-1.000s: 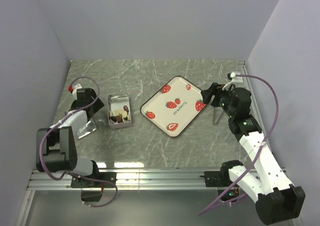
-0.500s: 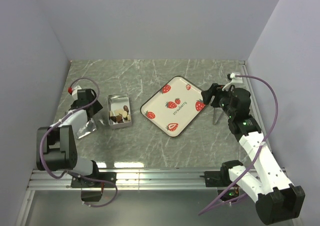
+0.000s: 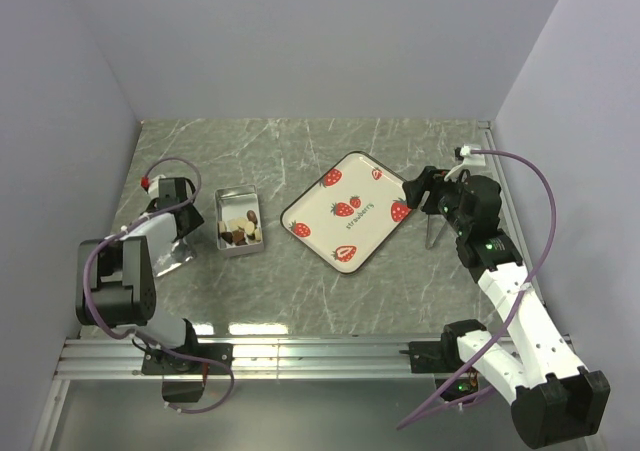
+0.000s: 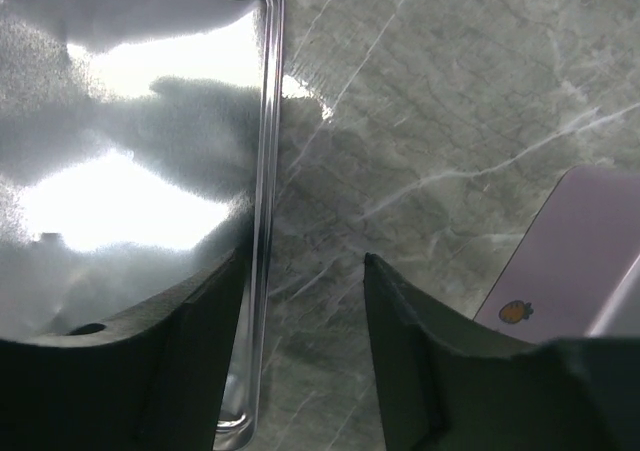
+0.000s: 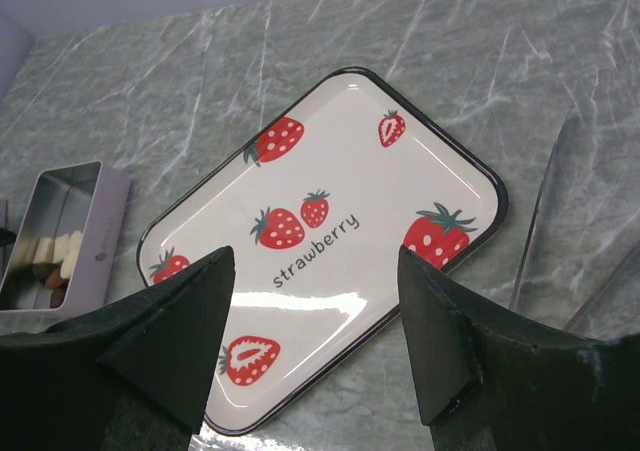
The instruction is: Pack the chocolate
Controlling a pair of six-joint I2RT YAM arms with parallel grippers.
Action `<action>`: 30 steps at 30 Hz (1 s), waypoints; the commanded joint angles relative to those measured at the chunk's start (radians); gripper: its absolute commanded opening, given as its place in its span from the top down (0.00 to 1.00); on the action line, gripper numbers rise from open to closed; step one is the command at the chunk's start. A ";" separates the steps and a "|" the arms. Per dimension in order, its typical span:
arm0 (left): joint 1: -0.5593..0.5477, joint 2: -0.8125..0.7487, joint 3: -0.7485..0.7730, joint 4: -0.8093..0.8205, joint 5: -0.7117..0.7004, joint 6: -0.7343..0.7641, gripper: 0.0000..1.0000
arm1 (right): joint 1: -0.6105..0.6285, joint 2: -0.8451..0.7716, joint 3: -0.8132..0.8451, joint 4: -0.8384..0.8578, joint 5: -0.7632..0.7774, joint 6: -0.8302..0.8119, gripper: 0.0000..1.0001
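The chocolate (image 3: 241, 229), small dark and cream pieces, lies inside the open lavender tin (image 3: 238, 201) left of centre. In the right wrist view the chocolate (image 5: 52, 256) shows at the tin's (image 5: 100, 236) near end. The tin's shiny lid (image 3: 171, 259) lies flat on the table, left of the tin. My left gripper (image 3: 180, 233) is low over the lid's (image 4: 120, 171) right edge. Its jaws (image 4: 304, 261) are open, one finger over the lid and the other over bare table, with the rim (image 4: 266, 221) just inside the left finger. My right gripper (image 5: 312, 256) hangs open and empty above the tray.
A white strawberry-print tray (image 3: 370, 186) lies tilted at the centre with nothing on it (image 5: 440, 161). A thin metal piece (image 3: 432, 233) stands by the right arm. Grey walls close in the marble table on three sides.
The left gripper's jaws have narrowed, and its wrist has shifted slightly toward the lid. The right arm, tin and tray have not moved.
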 commanded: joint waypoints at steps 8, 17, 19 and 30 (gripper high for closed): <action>-0.004 0.056 0.062 -0.027 0.003 0.026 0.61 | 0.005 -0.001 -0.006 0.042 0.015 -0.011 0.27; -0.020 0.066 0.069 -0.031 0.000 0.034 0.86 | 0.003 0.015 -0.003 0.038 0.025 -0.011 0.27; -0.027 0.073 0.073 -0.034 -0.003 0.036 0.92 | 0.005 0.013 -0.003 0.039 0.025 -0.011 0.27; -0.050 0.059 0.075 -0.033 -0.032 0.045 0.99 | 0.005 0.019 -0.001 0.039 0.031 -0.011 0.27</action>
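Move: The clear lid lies flat, its middle some 7 cm to the left hand's left, level with it front to back, about 2 cm below; its right rim is almost under the open fingers. The box of chocolates stands about 13 cm to this hand's right and 1 cm farther out, at about the same height. From the idle right hand the lid is roughly 60 cm left, about level, 24 cm below. The left hand sinks about 1 cm, shuts its fingers on the lid's right rim and eases 1 cm forward-right. ##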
